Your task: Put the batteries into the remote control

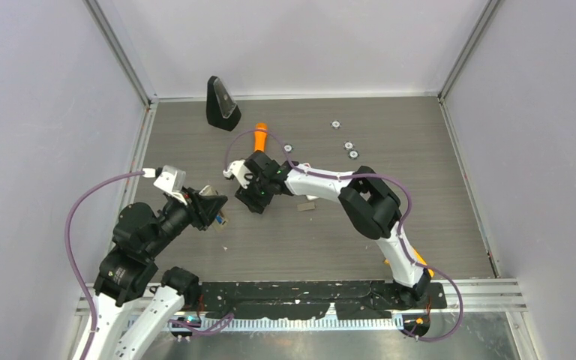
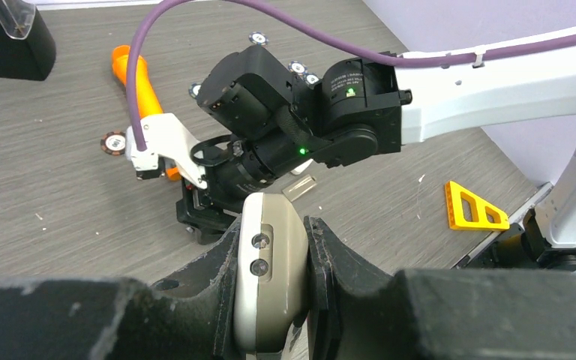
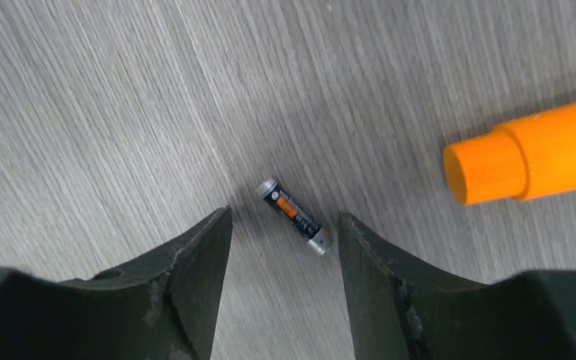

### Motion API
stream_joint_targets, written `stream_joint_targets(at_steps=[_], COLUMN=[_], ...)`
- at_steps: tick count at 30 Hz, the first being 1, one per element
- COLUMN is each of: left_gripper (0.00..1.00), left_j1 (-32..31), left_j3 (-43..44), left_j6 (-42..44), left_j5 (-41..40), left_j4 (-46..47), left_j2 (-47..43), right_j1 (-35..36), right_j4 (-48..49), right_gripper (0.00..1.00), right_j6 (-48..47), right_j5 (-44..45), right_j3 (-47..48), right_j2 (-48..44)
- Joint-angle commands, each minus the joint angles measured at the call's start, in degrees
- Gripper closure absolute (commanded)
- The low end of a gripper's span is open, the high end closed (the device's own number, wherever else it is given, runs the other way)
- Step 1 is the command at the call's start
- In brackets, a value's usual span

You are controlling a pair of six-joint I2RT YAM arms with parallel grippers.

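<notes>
My left gripper (image 2: 273, 238) is shut on the remote control (image 2: 271, 292), a grey-beige body seen end-on with two small holes, held above the table at the left (image 1: 211, 207). My right gripper (image 3: 283, 217) points down at the table near the middle (image 1: 253, 199), open. One of the batteries (image 3: 294, 214), dark with an orange band and silvery ends, lies slanted on the wood between its fingers. The battery's lower end is almost against the right finger (image 3: 375, 277); the left finger stands apart from it.
An orange cylinder (image 1: 259, 136) lies just beyond the right gripper. A black stand (image 1: 221, 103) is at the back left. Small round discs (image 1: 351, 148) are scattered at the back. A small grey flat piece (image 1: 307, 205) and a yellow triangular part (image 2: 474, 206) lie to the right.
</notes>
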Motion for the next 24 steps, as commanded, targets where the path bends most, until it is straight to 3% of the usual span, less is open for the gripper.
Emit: stream_joint_targets(at_steps=[1, 6, 10, 24], left_gripper=[1.0, 1.0, 1.0, 1.0], left_j1=[0.1, 0.1, 0.1, 0.1], left_j3=[0.8, 0.8, -0.3, -8.3], left_j6=[-1.6, -1.8, -2.4, -6.0], left_j5=[1.5, 1.5, 2.4, 9.1], left_j4=[1.4, 1.2, 2.7, 14.0], left_j2=[0.3, 0.5, 0.2, -0.6], right_j1=[0.0, 0.0, -0.1, -6.2], right_j4=[-2.4, -4.5, -4.4, -2.9], right_gripper=[0.43, 0.72, 0.85, 0.94], right_j6=[-4.2, -1.0, 5.6, 52.5], right_j5=[-0.2, 3.4, 8.5, 10.1], right_j3=[4.6, 5.1, 1.2, -26.9], right_j2=[2.2, 3.0, -0.2, -27.8])
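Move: The battery to be gripped lies on the table just under the open right fingers, about 1 cm ahead and 1 cm below. From the right hand, the orange microphone's middle is some 13 cm ahead and 1 cm to the right, the red remote about 7 cm ahead and 14 cm to the right, the beige piece roughly 14 cm to the right and 1 cm back. From the left hand, the battery is some 12 cm ahead, 6 cm right and 28 cm below. Ease the right gripper about 1.5 cm forward and slightly down, shutting its fingers on the battery, then carry the battery some 10 cm right and 5 cm back towards the beige piece, rising a couple of centimetres near the end while the wrist turns about 35 degrees clockwise. Keep the left gripper's hold on the opened remote, sinking and shifting right slightly late on. ##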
